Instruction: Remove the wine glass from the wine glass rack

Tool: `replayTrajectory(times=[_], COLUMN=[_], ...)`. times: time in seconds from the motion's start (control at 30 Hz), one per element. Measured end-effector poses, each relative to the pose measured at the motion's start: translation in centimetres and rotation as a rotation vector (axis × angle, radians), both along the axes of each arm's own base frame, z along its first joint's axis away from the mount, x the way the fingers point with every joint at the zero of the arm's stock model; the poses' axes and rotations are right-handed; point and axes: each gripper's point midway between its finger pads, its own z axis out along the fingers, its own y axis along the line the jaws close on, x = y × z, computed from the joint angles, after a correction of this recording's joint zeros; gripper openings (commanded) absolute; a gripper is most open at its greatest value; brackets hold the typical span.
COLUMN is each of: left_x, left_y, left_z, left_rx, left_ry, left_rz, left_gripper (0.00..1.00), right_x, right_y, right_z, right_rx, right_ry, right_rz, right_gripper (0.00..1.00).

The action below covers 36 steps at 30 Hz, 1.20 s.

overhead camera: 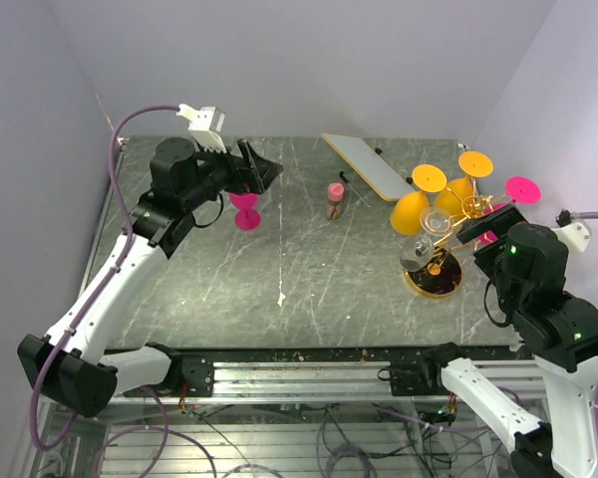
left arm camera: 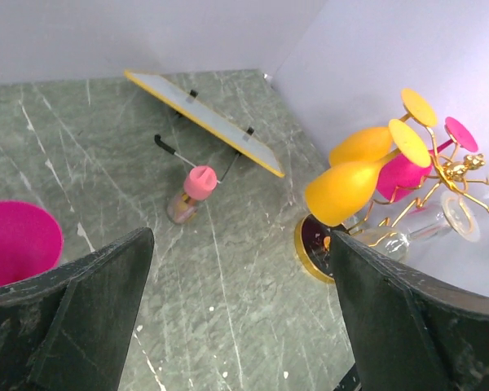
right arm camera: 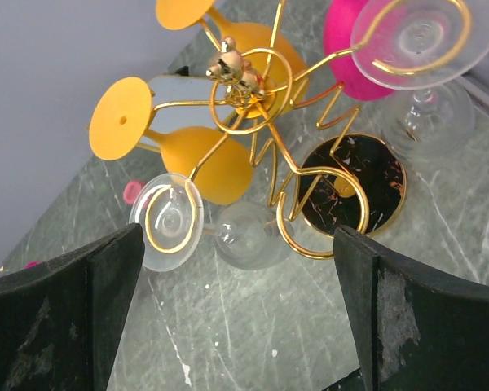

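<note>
The gold wire wine glass rack (overhead camera: 448,221) stands at the table's right on a round dark base (right arm camera: 352,184). Hanging from its loops are two orange wine glasses (overhead camera: 411,211), a magenta one (right arm camera: 346,49) and two clear ones. The nearer clear wine glass (right arm camera: 248,236) hangs with its foot (right arm camera: 168,220) in a loop. My right gripper (right arm camera: 238,244) is open just in front of that glass, holding nothing. Another magenta wine glass (overhead camera: 246,211) stands on the table at the left. My left gripper (overhead camera: 262,167) hovers open just above and behind it, empty.
A flat white board (overhead camera: 369,164) lies propped at the back of the table. A small pink-capped bottle (overhead camera: 335,199) stands mid-table with a thin black tool (left arm camera: 175,151) beside it. Walls close in on the left, back and right.
</note>
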Motion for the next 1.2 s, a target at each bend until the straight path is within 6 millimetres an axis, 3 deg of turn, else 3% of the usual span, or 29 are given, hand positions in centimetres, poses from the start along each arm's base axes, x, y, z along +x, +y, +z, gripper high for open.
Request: replayTrajectory(times=[0.2,0.37,0.53,0.73,0.9,1.07,1.2], left_x=[-2.1,-3.8,-4.1,-3.9,-3.9,-3.9,-3.9], left_y=[0.6,1.5,1.8,1.8,1.6,1.6,1.6], left_z=[2.8,4.0,3.7,2.9,2.5,2.4,2.4], left_rx=[0.010,0.041,0.070,0.093,0.098,0.099,0.102], left_ry=[-0.138,-0.225,-0.244,-0.240,-0.232,-0.230,-0.232], left_rz=[-0.028,-0.032,-0.034,-0.037,-0.047,-0.048,-0.048], left_gripper=[1.00,1.00,1.00,0.98,0.98,0.97,0.96], right_x=[0.2,1.7,3.3,4.9,5.4,5.7,5.5], right_y=[-0.1,1.0,3.1,4.7,4.9,4.3,4.1], right_z=[0.2,1.6,2.4,1.0,-0.6,-0.8,-1.7], right_rx=[0.019,-0.012,-0.095,-0.157,-0.206,-0.229,-0.156], right_ry=[0.001,-0.031,-0.036,0.038,0.094,0.110,0.090], right_rz=[-0.029,0.047,0.197,0.299,0.330,0.299,0.243], right_gripper=[0.96,0.89,0.88,0.85,0.80,0.78,0.64])
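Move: The clear glass hanging nearest the robot's middle is the right hand's next: about 8 cm ahead, 7 cm left, its middle some 11 cm lower. At similar height, the front yellow glass is 16 cm ahead and 9 left, the hanging pink glass 14 ahead and 10 right. For the left hand, the clear glass lies roughly 35 cm right, 7 back, 10 lower; the standing pink glass is 8 ahead, 6 left, 25 below. Towards the clear glass's upturned foot the right hand travels about 5 cm forward and 4 cm left, first rising slightly and then sinking to just below its starting height, turning counter-clockwise while its wide-open fingers close by roughly a quarter. The empty, open left hand draws back 4 cm from the standing pink glass, rises and settles partway back, tipping its fingers up. ##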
